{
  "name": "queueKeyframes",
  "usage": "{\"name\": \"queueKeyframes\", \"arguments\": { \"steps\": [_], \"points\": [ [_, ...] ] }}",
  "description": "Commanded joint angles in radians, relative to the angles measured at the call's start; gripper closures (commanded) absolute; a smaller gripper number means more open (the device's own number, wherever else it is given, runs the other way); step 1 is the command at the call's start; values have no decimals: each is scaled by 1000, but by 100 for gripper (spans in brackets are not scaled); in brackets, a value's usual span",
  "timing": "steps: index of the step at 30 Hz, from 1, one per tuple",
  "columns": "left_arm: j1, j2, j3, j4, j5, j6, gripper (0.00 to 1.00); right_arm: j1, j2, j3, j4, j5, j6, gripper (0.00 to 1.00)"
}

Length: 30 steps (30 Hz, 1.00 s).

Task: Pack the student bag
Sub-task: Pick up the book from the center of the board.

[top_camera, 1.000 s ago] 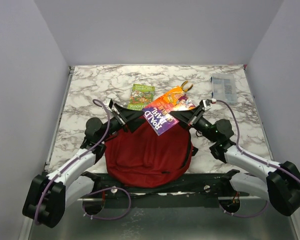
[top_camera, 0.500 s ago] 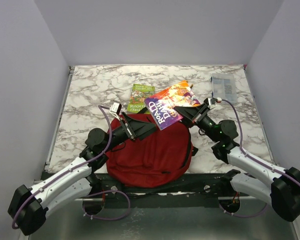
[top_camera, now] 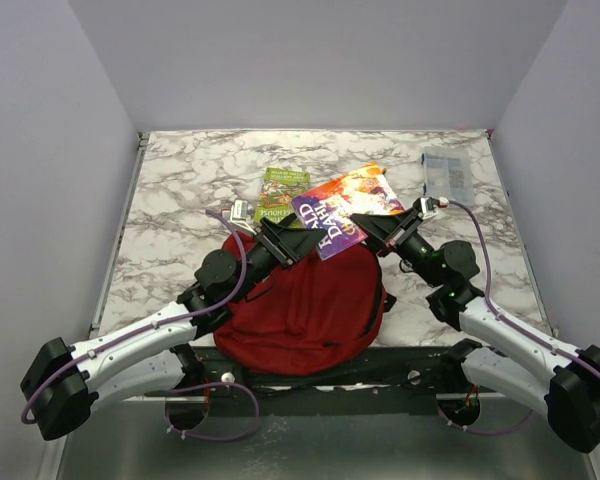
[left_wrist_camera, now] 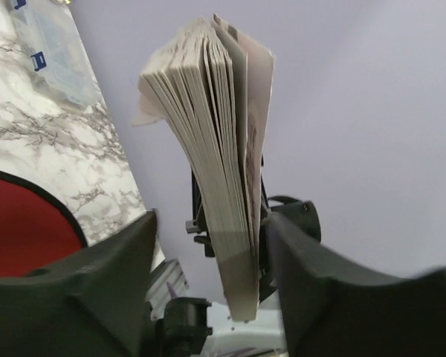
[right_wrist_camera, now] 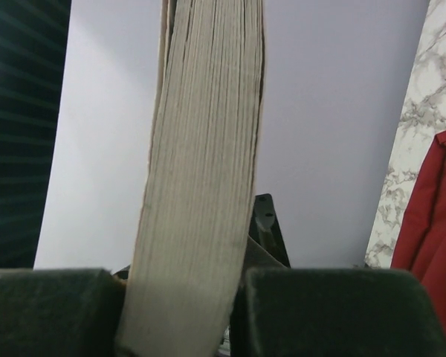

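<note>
The student bag [top_camera: 300, 310], dark red, lies flat at the near middle of the table, with a strip of it at the edge in both wrist views [left_wrist_camera: 22, 230] [right_wrist_camera: 435, 216]. Above its far edge a colourful Roald Dahl book [top_camera: 345, 208] is held in the air by my right gripper [top_camera: 375, 228], shut on its right side. Its page edges [right_wrist_camera: 204, 163] stand clamped between that gripper's pads [right_wrist_camera: 182, 275]. My left gripper [top_camera: 302, 240] is at the book's near left corner. Its jaws [left_wrist_camera: 208, 223] stand open around the page block [left_wrist_camera: 208, 111], which lies against the right finger with a gap on the left.
A green book [top_camera: 283, 195] lies flat on the marble table [top_camera: 180, 190] just beyond the bag. A clear plastic case [top_camera: 447, 175] sits at the back right, also in the left wrist view [left_wrist_camera: 56, 52]. Grey walls enclose three sides.
My left arm let go of the bag's left side and swung forward and right to the book's corner, jaws closing. The right gripper carried the book slightly back and flatter.
</note>
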Motion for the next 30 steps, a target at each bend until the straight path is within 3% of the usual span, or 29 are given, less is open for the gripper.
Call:
{"name": "queueKeyframes", "arguments": {
  "steps": [1, 4, 8, 12, 15, 18, 22, 30],
  "points": [
    [-7, 27, 44, 1, -105, 36, 52, 12, -15, 22, 12, 20, -33, 99],
    [-4, 30, 50, -1, -95, 48, 70, 12, -38, 18, -6, 10, -73, 94],
    [72, -10, 38, -44, 5, 55, 99, 11, -74, 39, -126, -19, -213, 69],
    [194, -94, -1, -91, 199, 43, 100, 9, -94, 77, -296, -97, -366, 32],
    [291, -174, -19, -166, 329, 30, 100, 6, -76, 153, -474, -183, -508, 19],
    [367, -258, -48, -215, 412, 38, 100, -3, -27, 249, -680, -244, -662, 14],
    [458, -336, -36, -246, 558, 24, 100, -23, 15, 303, -777, -351, -748, 13],
    [513, -274, 34, -259, 885, 35, 100, -27, -9, 447, -971, -383, -881, 12]
  ]
}}
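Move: The purple-and-orange book is still pinched by the right hand, its middle some 3 cm to that hand's left, 3 cm ahead and at about its height. From the left hand, open around the book's near-left edge, the middle lies about 8 cm to the right and 6 cm ahead. The red bag's middle is some 22 cm below the left hand, 7 cm back and 4 cm left; the green book lies 22 cm ahead, 8 cm left and about 24 cm down. The book changes hands in mid-air over the bag: the left fingers close on its near-left edge, then the right fingers open wide. The left hand draws it about 8 cm to the left, swinging slightly forward first and then back. The right hand sinks some 5 cm, edging back and left, and rolls about 40 degrees, its left side dropping, fingers still straddling the book's right part. ##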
